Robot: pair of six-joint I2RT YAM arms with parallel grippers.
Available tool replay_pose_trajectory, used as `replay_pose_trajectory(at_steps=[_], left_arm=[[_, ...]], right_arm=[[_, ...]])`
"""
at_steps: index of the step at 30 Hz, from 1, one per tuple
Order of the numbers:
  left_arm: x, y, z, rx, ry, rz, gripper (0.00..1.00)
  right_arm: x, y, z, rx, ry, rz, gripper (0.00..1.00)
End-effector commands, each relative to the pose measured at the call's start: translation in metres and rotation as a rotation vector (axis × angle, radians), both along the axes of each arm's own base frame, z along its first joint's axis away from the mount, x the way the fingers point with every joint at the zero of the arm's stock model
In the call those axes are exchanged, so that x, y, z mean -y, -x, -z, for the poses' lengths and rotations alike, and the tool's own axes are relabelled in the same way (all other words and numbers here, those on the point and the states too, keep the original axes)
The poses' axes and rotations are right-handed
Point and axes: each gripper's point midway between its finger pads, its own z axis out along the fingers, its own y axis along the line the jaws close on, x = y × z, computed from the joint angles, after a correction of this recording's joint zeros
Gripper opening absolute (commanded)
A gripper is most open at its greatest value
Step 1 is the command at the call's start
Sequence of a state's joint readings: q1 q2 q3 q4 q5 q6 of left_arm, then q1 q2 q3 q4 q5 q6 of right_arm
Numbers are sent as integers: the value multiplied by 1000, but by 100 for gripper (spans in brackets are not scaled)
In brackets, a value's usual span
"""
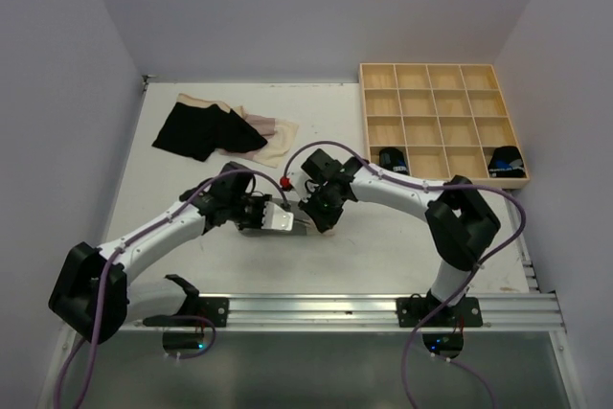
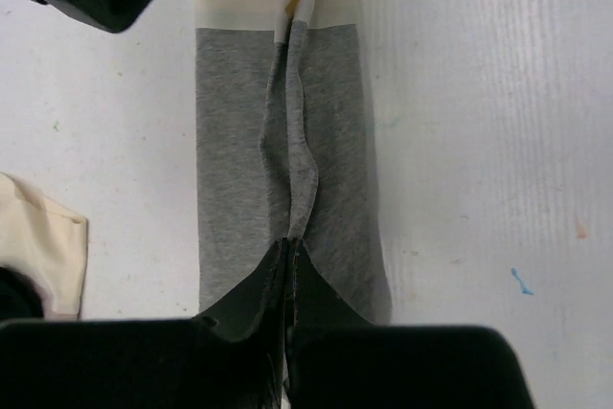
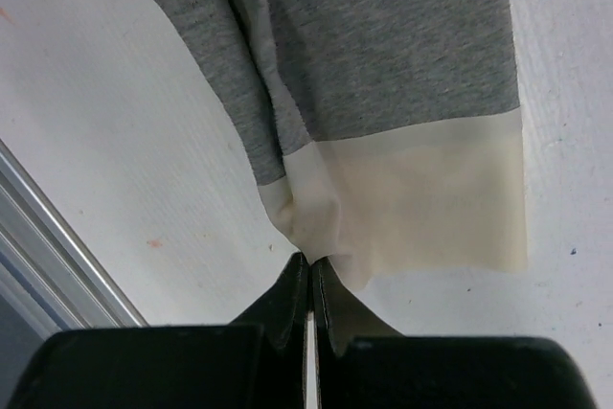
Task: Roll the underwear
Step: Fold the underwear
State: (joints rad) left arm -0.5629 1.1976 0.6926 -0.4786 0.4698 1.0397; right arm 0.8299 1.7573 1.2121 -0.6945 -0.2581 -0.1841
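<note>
A grey underwear with a cream waistband (image 1: 284,218) lies folded into a narrow strip on the white table between my two grippers. My left gripper (image 2: 289,244) is shut on the grey end of the strip (image 2: 330,131), pinching a ridge of cloth. My right gripper (image 3: 310,258) is shut on the cream band end (image 3: 421,203) of the same garment. In the top view the left gripper (image 1: 261,214) and right gripper (image 1: 311,210) face each other across it. A black garment (image 1: 206,130) lies on pale beige-pink ones (image 1: 273,136) at the back left.
A light wooden tray of square compartments (image 1: 442,122) stands at the back right, with dark rolled items in two front cells (image 1: 392,160) (image 1: 505,162). A metal rail (image 1: 383,308) runs along the near edge. A beige cloth edge (image 2: 43,237) shows left in the left wrist view.
</note>
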Motion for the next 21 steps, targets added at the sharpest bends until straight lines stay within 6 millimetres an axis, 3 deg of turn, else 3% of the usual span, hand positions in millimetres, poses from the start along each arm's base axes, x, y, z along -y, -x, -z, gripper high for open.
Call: replay_pose_trajectory(at_steps=[1, 9, 21], left_arm=[[12, -34, -25, 116, 54, -10, 0], [16, -60, -22, 158, 55, -25, 0], [15, -97, -8, 204, 45, -73, 0]], right_arm=[[-4, -13, -8, -9, -9, 3, 0], [2, -36, -8, -31, -18, 55, 0], [9, -56, 15, -71, 12, 96, 0]])
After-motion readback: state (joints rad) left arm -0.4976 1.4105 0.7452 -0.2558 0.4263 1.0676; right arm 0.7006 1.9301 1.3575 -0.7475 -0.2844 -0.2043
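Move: Both closed hands already hold the underwear's lifted near edge, the left about 5 cm above the table and the right lower. The middle of the underwear's far edge lies roughly 6 cm ahead and 6 cm right of the left hand, and some 6 cm ahead and 11 cm left of the right hand. The cream-pink garment is about 24 cm straight ahead of the left hand; the black roll in the tray is some 18 cm ahead and 16 cm right of the right hand. Side by side, both hands carry the pinched edge forward over the underwear's lower layer towards its far edge, the left about 6.5 cm and the right about 5 cm, slowing at the end. They travel nearly level at first and then sink some 2 cm towards the table, fingers staying shut on the cloth, the left wrist tilting slightly up and the right turning about 5 degrees clockwise. ##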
